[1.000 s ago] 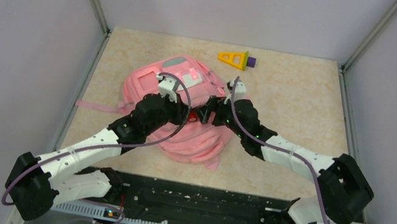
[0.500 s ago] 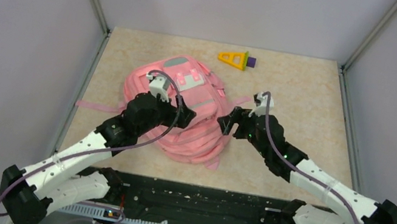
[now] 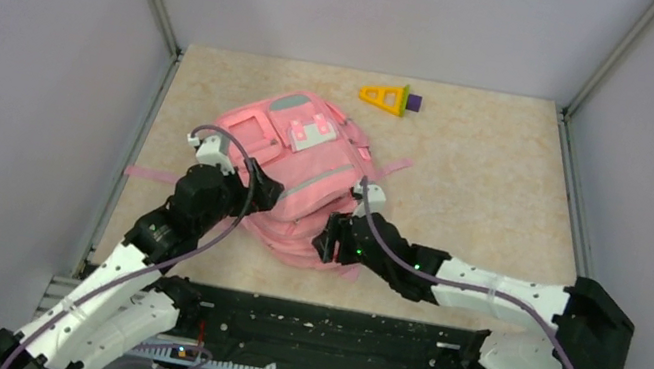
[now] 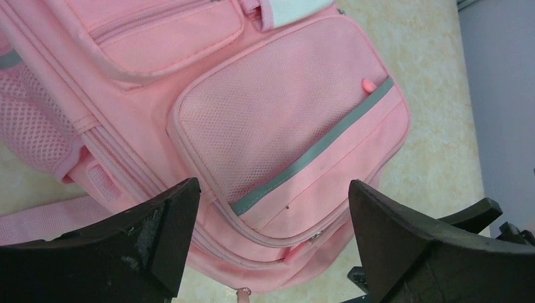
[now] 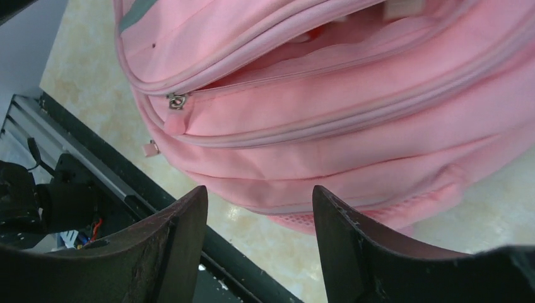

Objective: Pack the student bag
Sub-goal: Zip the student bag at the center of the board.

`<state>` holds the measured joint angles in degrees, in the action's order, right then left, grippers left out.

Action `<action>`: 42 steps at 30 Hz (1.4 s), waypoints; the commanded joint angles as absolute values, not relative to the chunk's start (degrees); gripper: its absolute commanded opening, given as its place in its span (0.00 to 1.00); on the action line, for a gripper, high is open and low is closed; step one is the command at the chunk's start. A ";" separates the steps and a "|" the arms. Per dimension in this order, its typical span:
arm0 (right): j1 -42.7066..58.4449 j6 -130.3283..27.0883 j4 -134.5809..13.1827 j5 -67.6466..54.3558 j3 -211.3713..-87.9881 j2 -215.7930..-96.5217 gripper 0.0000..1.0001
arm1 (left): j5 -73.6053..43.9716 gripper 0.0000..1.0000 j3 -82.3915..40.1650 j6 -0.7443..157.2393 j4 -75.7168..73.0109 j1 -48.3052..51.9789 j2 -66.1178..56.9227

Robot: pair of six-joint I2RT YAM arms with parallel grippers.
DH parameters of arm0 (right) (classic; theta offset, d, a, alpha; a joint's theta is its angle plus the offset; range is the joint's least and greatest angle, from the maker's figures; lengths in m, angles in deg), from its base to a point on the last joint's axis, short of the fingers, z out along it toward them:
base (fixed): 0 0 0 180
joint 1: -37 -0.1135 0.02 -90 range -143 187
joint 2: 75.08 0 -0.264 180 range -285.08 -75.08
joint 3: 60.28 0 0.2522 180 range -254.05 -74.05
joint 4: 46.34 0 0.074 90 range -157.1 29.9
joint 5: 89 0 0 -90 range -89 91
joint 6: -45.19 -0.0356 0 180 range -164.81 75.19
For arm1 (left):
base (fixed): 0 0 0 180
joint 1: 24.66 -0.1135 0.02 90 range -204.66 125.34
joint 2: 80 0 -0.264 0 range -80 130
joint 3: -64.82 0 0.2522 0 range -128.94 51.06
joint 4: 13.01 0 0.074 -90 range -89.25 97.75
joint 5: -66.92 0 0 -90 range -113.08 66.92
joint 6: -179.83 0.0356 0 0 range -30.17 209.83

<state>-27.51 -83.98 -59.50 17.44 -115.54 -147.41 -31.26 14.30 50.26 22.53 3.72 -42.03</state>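
The student bag [image 3: 303, 155], a large pink backpack with grey strips, lies in the middle of the table, front pockets up. My left gripper [image 3: 264, 186] is open and empty at the bag's near left side. In the left wrist view [image 4: 272, 189] its jaws are spread above the mesh front pocket [image 4: 277, 107]. My right gripper [image 3: 325, 242] is open and empty at the bag's near edge. The right wrist view [image 5: 258, 192] shows the bag's main zip partly open, with the zip pull [image 5: 175, 101] at the left end.
A yellow and purple toy [image 3: 389, 97] lies at the far side of the table. A pink strap [image 3: 152, 174] trails left towards the left wall rail. The black base rail [image 3: 327, 332] runs along the near edge.
Both grippers have drawn back from the top of the bag towards the near edge. The right one swung out to the right, then back in low at the bag's near side. The bag lies flatter.
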 commanded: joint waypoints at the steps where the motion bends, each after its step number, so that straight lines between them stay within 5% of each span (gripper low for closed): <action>1: -30.79 -84.85 -55.75 18.59 -122.64 -153.85 0.59 | -29.67 0.92 17.18 47.48 22.72 2.03 -41.08; 21: -32.81 -85.61 -58.08 24.43 -135.87 -168.30 0.50 | -26.59 0.65 25.89 40.96 11.74 0.13 -42.90; 30: -32.83 -85.60 -61.16 30.28 -137.48 -171.24 0.28 | -25.68 0.52 28.01 40.24 8.27 -0.41 -40.13; 37: -32.81 -85.85 -61.63 32.11 -136.37 -170.61 0.01 | -28.77 0.39 29.22 41.52 8.88 -0.51 -39.57; 42: -32.84 -86.00 -63.61 35.16 -134.77 -168.59 0.00 | -31.96 0.28 29.69 43.12 9.13 -0.77 -38.96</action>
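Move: The zipper pull lies about 8 cm left of the right hand, 2 cm ahead and 3 cm below; a lower zipper tab sits some 3 cm back and 3 cm left of the pull. Under the left hand, roughly 8 cm down, is the front pocket's corner edge; the grey stripe's middle is 3 cm ahead and 7 cm right. The pull is 3 cm back, 5 cm right and 9 cm below the left hand. Right hand sweeps 8 cm left, shutting on the zipper pull; left sinks 8 cm, closing on the pocket's corner edge. ##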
